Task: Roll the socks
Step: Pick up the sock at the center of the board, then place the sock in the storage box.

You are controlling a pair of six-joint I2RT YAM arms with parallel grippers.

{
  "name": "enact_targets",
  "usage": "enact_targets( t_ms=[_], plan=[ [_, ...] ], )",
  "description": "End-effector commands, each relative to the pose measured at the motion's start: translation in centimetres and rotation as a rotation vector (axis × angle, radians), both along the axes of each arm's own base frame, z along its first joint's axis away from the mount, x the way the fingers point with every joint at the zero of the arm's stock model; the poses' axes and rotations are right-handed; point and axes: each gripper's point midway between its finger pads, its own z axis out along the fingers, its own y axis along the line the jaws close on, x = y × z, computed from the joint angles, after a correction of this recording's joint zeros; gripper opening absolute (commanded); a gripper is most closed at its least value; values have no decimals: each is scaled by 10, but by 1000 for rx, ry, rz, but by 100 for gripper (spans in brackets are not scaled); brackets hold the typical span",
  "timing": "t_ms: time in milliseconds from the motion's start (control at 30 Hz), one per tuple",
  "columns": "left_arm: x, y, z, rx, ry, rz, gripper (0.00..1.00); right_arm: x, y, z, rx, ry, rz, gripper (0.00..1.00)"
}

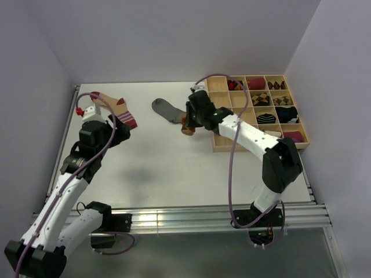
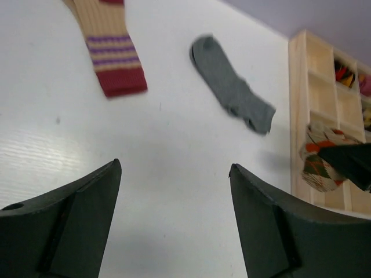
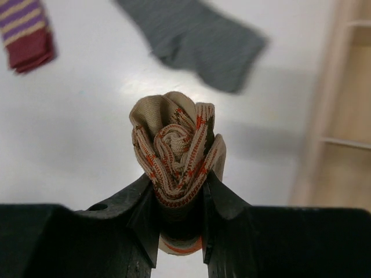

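Observation:
A brown argyle sock [image 3: 177,147], rolled into a tight bundle, is clamped between the fingers of my right gripper [image 3: 178,179]. The gripper [image 1: 186,124] holds the roll [image 1: 187,130] just left of the wooden tray, above the table. The plain grey sock [image 1: 167,110] lies flat on the table beyond it, also visible from the left wrist [image 2: 232,92]. The beige sock with the dark-red striped cuff [image 1: 119,110] lies at the back left. My left gripper [image 2: 174,165] hovers near that sock's cuff [image 2: 113,63], open, with nothing between its fingers.
A wooden compartment tray [image 1: 217,145] stands at the right, with several rolled sock bundles in its far cells [image 1: 266,99]; its near-left cells show bare wood. Its edge [image 2: 298,116] is close to the held roll. White walls enclose the table.

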Motion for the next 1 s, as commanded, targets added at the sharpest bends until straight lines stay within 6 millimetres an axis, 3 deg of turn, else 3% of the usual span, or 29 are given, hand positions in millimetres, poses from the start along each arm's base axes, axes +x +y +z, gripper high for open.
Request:
enact_targets(
  t_ms=[0,33,100,133,200,233,333,367,400,467,500,567,633,700,733,833,900,967],
  plan=[
    [-17,44,34,129,-62,153,81,23,-68,35,-128,-93,-98,0],
    [-24,56,50,139,-115,202,87,34,-91,40,-145,-99,-140,0],
    [-32,68,65,154,-166,251,92,46,-121,50,-187,-109,-188,0],
    [-41,78,76,174,-208,281,95,55,-145,55,-205,-117,-238,0],
    [-49,87,89,177,-264,314,99,65,-167,65,-236,-144,-262,0],
    [-57,94,96,183,-304,335,99,73,-189,67,-242,-147,-303,0],
    [-66,97,102,177,-381,336,99,90,-208,73,-193,-163,-319,0],
    [-67,96,101,172,-397,331,99,100,-224,81,-173,-186,-348,0],
    [-67,96,100,167,-416,330,99,106,-229,75,-173,-179,-348,0],
    [-67,96,95,156,-446,336,100,118,-247,82,-183,-198,-371,0],
    [-66,98,94,156,-454,346,99,126,-253,70,-197,-170,-381,0],
    [-65,101,97,147,-494,374,100,141,-270,68,-183,-134,-441,0],
    [-63,103,97,136,-516,394,99,153,-279,77,-144,-133,-504,0],
    [-62,106,104,115,-559,422,99,161,-283,63,-100,-95,-553,0],
    [-62,106,102,119,-564,419,99,166,-285,65,-83,-101,-573,0],
    [-60,107,96,140,-567,426,98,173,-281,39,-11,-18,-648,0],
    [-58,109,88,145,-554,435,98,176,-301,20,30,35,-703,0],
    [-57,108,87,148,-554,428,97,178,-304,9,63,55,-739,0]
  ],
)
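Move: The right hand holds the rolled argyle sock; the empty compartment, second row from the far side and second from the left, lies about 21 cm ahead, 29 cm right and 11 cm below. The red-black sock sits in the compartment some 9 cm beyond it, the yellow-black argyle 11 cm to its right. The grey sock lies 15 cm ahead of the hand and 6 cm left. From the left hand the compartment is roughly 26 cm ahead, 57 cm right. The right hand carries the rolled sock 30 cm right, 18 cm forward over the box; the left retreats leftward, empty. ##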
